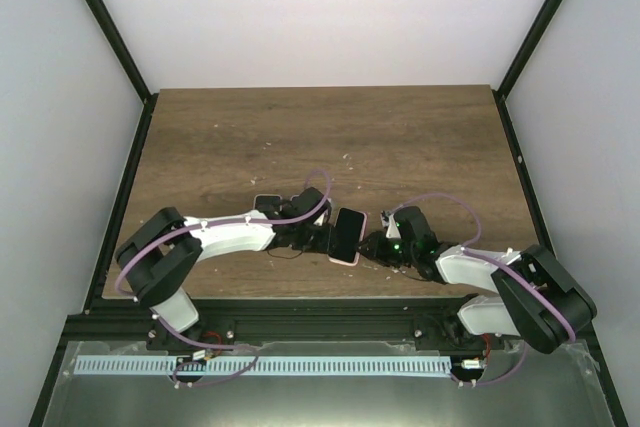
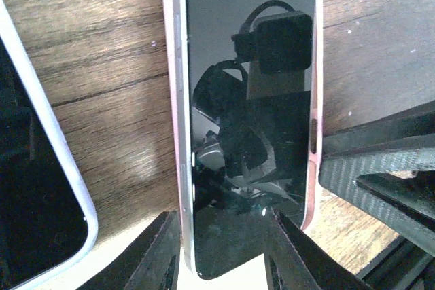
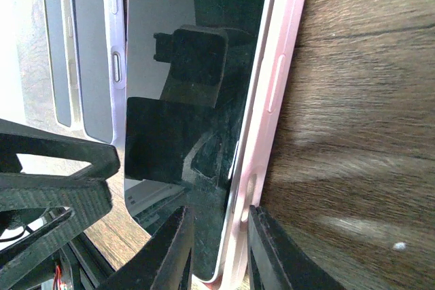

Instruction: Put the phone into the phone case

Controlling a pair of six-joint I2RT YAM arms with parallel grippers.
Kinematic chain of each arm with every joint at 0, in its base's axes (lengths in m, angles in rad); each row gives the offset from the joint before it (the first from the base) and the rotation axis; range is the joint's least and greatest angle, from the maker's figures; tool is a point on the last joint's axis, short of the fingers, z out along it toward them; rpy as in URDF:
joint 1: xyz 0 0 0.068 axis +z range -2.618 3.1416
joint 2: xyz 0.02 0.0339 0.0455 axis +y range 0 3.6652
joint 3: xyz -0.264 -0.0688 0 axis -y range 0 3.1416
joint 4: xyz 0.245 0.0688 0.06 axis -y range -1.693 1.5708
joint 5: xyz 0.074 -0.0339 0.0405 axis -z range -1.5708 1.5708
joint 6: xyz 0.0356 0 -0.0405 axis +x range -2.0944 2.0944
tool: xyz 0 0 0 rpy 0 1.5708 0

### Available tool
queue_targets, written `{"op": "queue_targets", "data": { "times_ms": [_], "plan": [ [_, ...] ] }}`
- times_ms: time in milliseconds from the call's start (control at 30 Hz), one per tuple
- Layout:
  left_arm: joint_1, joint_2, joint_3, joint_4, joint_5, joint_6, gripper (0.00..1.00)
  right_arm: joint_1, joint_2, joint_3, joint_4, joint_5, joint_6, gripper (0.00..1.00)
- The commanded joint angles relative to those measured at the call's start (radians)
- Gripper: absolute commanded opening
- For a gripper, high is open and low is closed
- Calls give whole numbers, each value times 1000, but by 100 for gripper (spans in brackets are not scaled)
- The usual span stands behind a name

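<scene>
The phone (image 1: 347, 232), its screen black, lies in the pink phone case (image 1: 343, 259) near the table's front edge, between both grippers. In the left wrist view the phone (image 2: 251, 100) shows a bare silver left edge, and the phone case (image 2: 314, 188) shows along both the left and the right. My left gripper (image 2: 221, 256) is open. One finger is beside the silver edge and the other is over the screen. My right gripper (image 3: 219, 249) is shut on the phone case (image 3: 279, 86) rim and the phone (image 3: 197, 66) edge, one finger on the glass and one outside the pink wall.
A second device with a white rim (image 2: 34, 188) lies just left of the phone, partly under the left arm (image 1: 266, 201). The right gripper's black fingers (image 2: 380, 161) press close at the phone's right side. The table's front edge runs in front of both grippers.
</scene>
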Motion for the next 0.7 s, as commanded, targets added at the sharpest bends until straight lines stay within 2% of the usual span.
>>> {"op": "queue_targets", "data": {
  "times_ms": [0,200,400,667],
  "plan": [
    [-2,26,15,-3,-4,15,34,10,-9,0,3,10,-2,23],
    [-2,43,11,23,33,11,26,10,4,4,7,5,-2,23],
    [-2,43,11,45,59,1,11,10,15,9,18,0,-3,23],
    [-10,82,-29,142,134,-61,6,16,47,-4,76,-31,20,23]
  ]
}}
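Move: The pink-cased phone's middle lies about 4 cm right of the left hand, 3 cm ahead and 2 cm lower. From the right hand it is some 4 cm left, 3 cm ahead and 1 cm lower. The purple-cased phone's middle is roughly 8 cm left of the left hand and 7 cm ahead; the white-cased phone lies about 18 cm left and 7 cm ahead of that hand. Left hand sinks about 1.5 cm, closing its fingers onto the phone's left edge, while right fingers press its right. ##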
